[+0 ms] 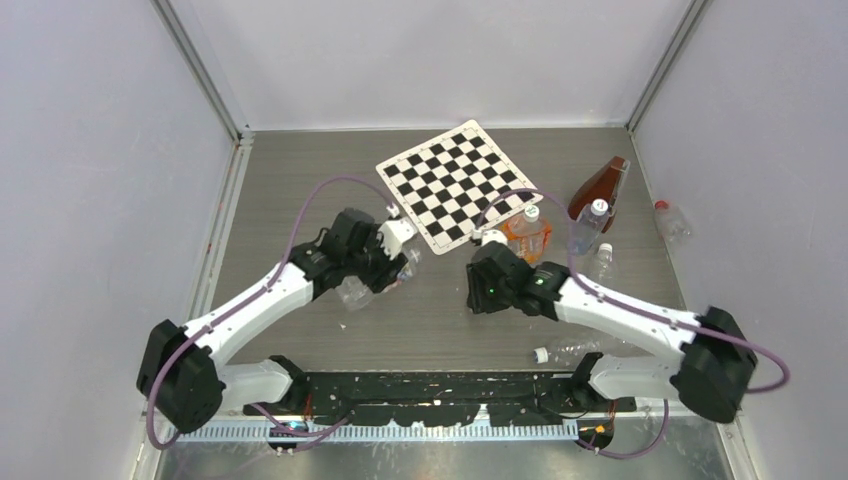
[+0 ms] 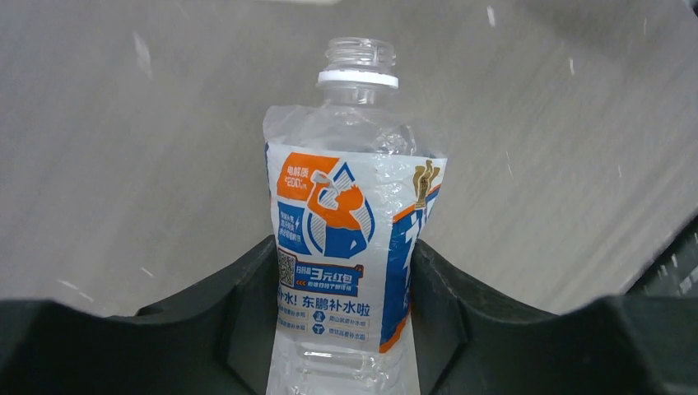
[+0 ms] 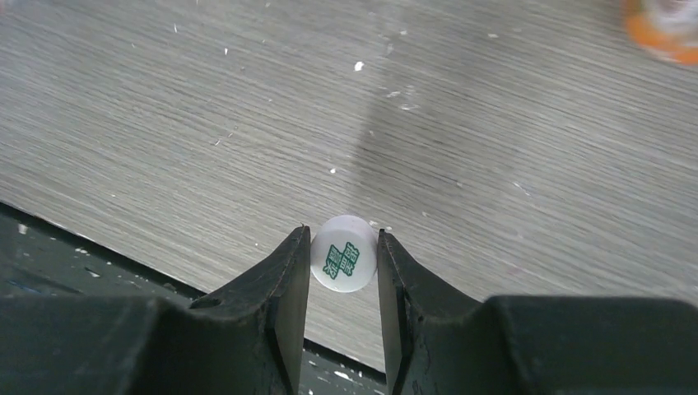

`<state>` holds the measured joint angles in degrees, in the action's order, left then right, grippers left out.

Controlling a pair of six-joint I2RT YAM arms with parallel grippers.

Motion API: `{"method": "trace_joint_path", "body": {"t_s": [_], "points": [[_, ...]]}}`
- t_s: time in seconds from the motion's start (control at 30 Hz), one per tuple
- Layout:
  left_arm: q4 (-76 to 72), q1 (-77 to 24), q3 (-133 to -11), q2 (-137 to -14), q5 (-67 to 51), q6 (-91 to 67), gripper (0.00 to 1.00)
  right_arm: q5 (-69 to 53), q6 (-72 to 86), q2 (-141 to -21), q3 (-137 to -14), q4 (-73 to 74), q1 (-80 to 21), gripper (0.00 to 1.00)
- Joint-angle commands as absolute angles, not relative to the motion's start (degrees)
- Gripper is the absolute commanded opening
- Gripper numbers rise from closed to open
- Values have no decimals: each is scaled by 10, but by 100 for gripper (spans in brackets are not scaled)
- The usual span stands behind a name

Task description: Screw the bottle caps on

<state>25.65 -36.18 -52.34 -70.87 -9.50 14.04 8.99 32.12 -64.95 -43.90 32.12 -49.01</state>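
My left gripper (image 2: 346, 329) is shut on the labelled body of a clear bottle (image 2: 354, 206), one finger on each side. The bottle's threaded neck (image 2: 358, 53) is open, with only a white ring below it. From above, that gripper (image 1: 388, 268) holds the bottle (image 1: 355, 292) tilted over the table, left of centre. My right gripper (image 3: 342, 236) is shut on a white bottle cap (image 3: 344, 265) with green print, held at its fingertips above the table. In the top view the right gripper (image 1: 484, 290) is right of the bottle. Another white cap (image 1: 540, 354), near the front edge, is on a clear bottle lying on its side.
A checkerboard (image 1: 455, 183) lies at the back. An orange bottle (image 1: 527, 235), a brown bottle (image 1: 598, 185) and a capped clear bottle (image 1: 592, 225) stand at the back right. A red-capped bottle (image 1: 672, 222) lies far right. A clear bottle (image 1: 580, 348) lies under the right arm.
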Motion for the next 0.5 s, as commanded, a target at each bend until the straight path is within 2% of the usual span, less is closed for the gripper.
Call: {"method": "trace_joint_path", "body": {"t_s": [0.0,0.17,0.33,0.4,0.47], "points": [[286,-375,-434,-648,-89,78,44,89,293,-750,-476,240,-519,15],[280,-382,-409,-620,-51,59,46,100,282,-840,-492,223,-542,19],[293,-383,-420,-650,-40,78,48,109,280,-901,-520,272,-546,26],[299,-383,-427,-669,-38,87,49,111,282,-913,-525,288,-547,30],[307,-383,-436,-688,-43,92,51,109,286,-918,-525,299,-547,39]]}}
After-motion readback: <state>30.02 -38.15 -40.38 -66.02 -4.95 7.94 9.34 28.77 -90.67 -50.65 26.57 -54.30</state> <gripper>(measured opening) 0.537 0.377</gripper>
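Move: Some 9 cm ahead, 11 cm left and 9 cm above the right hand, which already pinches the white cap, is the open mouth of the clear bottle held by the left hand. The standing orange bottle is about 12 cm ahead and 9 cm right of the right hand, near its height; the lying bottle is 5 cm back, 19 cm right and 7 cm lower. From the left hand, the cap lies roughly 15 cm right, 6 cm back and 4 cm below. Sinking about 8 cm and going some 4 cm left, the right hand carries the pinched cap low over the table, turning about 15 degrees. The left hand keeps its grip on the bottle and takes it down about 7 cm, back 6 cm and left 4 cm, mostly early on, fingers tipping steeper down. The fore-and-aft gap between mouth and cap narrows. ##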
